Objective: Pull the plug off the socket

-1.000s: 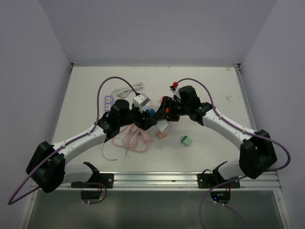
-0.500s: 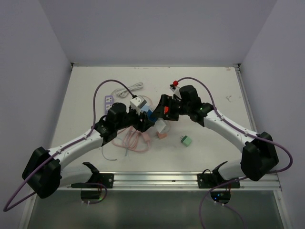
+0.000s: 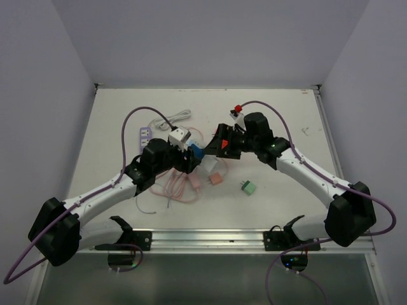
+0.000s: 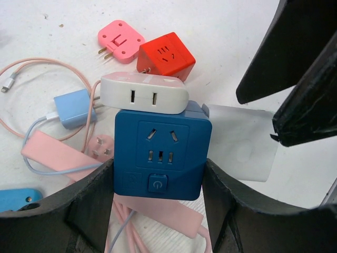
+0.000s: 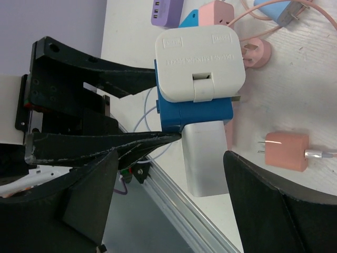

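My left gripper [image 4: 158,182] is shut on the blue cube socket [image 4: 162,153], with a finger on each side of it. Two white plugs are stuck into the socket: a flat two-slot adaptor [image 4: 143,94] on top and a long block plug [image 5: 206,158] on its side. My right gripper [image 5: 171,158] is open. Its fingers [image 5: 263,205] stand wide on either side of the long white plug [image 3: 208,165] without touching it. In the top view the socket [image 3: 196,153] hangs above the table between both arms.
Beneath the socket lie a red cube adaptor [image 4: 166,55], a pink adaptor [image 4: 121,39], a light-blue charger [image 4: 73,108] and a pink cable [image 3: 178,187]. A salmon plug [image 5: 287,150], a green plug [image 3: 248,186] and a purple power strip [image 3: 145,133] also sit on the table.
My right gripper has opened and let go of the long white plug, drawing back slightly. The left arm has shifted the socket a little to the left.
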`<state>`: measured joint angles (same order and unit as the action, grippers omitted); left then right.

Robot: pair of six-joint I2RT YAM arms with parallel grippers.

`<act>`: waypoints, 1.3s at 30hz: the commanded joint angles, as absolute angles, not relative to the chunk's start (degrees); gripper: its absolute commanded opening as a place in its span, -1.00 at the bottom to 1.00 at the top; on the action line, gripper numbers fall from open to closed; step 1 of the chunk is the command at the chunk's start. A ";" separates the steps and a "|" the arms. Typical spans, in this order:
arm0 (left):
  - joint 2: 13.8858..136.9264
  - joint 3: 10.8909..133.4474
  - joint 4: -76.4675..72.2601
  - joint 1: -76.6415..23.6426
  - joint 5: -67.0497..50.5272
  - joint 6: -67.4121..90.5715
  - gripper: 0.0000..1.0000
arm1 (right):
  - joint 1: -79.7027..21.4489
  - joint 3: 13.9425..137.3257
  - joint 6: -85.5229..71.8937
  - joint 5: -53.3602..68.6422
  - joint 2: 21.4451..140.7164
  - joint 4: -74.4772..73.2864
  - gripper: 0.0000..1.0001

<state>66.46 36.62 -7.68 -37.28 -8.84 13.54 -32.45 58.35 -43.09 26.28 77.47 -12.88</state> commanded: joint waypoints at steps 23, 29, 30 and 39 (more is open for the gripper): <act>62.93 37.18 -17.31 -37.18 -5.80 18.46 -1.00 | -32.43 52.47 -38.32 34.27 82.18 -5.46 0.02; 63.46 37.27 -18.98 -37.18 -0.28 18.28 -1.00 | -32.43 52.56 -37.62 35.68 81.83 -5.71 -1.00; 63.54 37.27 -19.25 -37.26 3.04 18.11 -1.00 | -32.43 52.47 -37.36 35.77 81.48 -6.06 -1.00; 64.51 37.27 -21.27 -32.79 12.91 16.79 -1.00 | -32.34 52.47 -34.37 37.18 79.98 -9.22 -1.00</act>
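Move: The right hand is open and empty. The white plug it goes for sits in the blue socket's side, some 6 cm below it and 3 cm back, neither left nor right. The blue socket is about 5 cm to its left, level fore and aft, 5 cm lower. On the table, 18–19 cm down, the red cube lies 12 cm ahead and 8 cm right, the pink charger 2 cm right, level. From the left hand the white plug is about 5 cm right, 3 cm back, slightly below. The right fingers close on the white plug and pinch it: the open hand first sinks nearly 6 cm, easing back 1–2 cm, then shuts while rising a little, turning some 10 degrees counter-clockwise. The left hand keeps its grip on the blue socket and carries it about 2 cm forward and 2 cm up, also turning counter-clockwise, mostly once the right hand has gripped. ##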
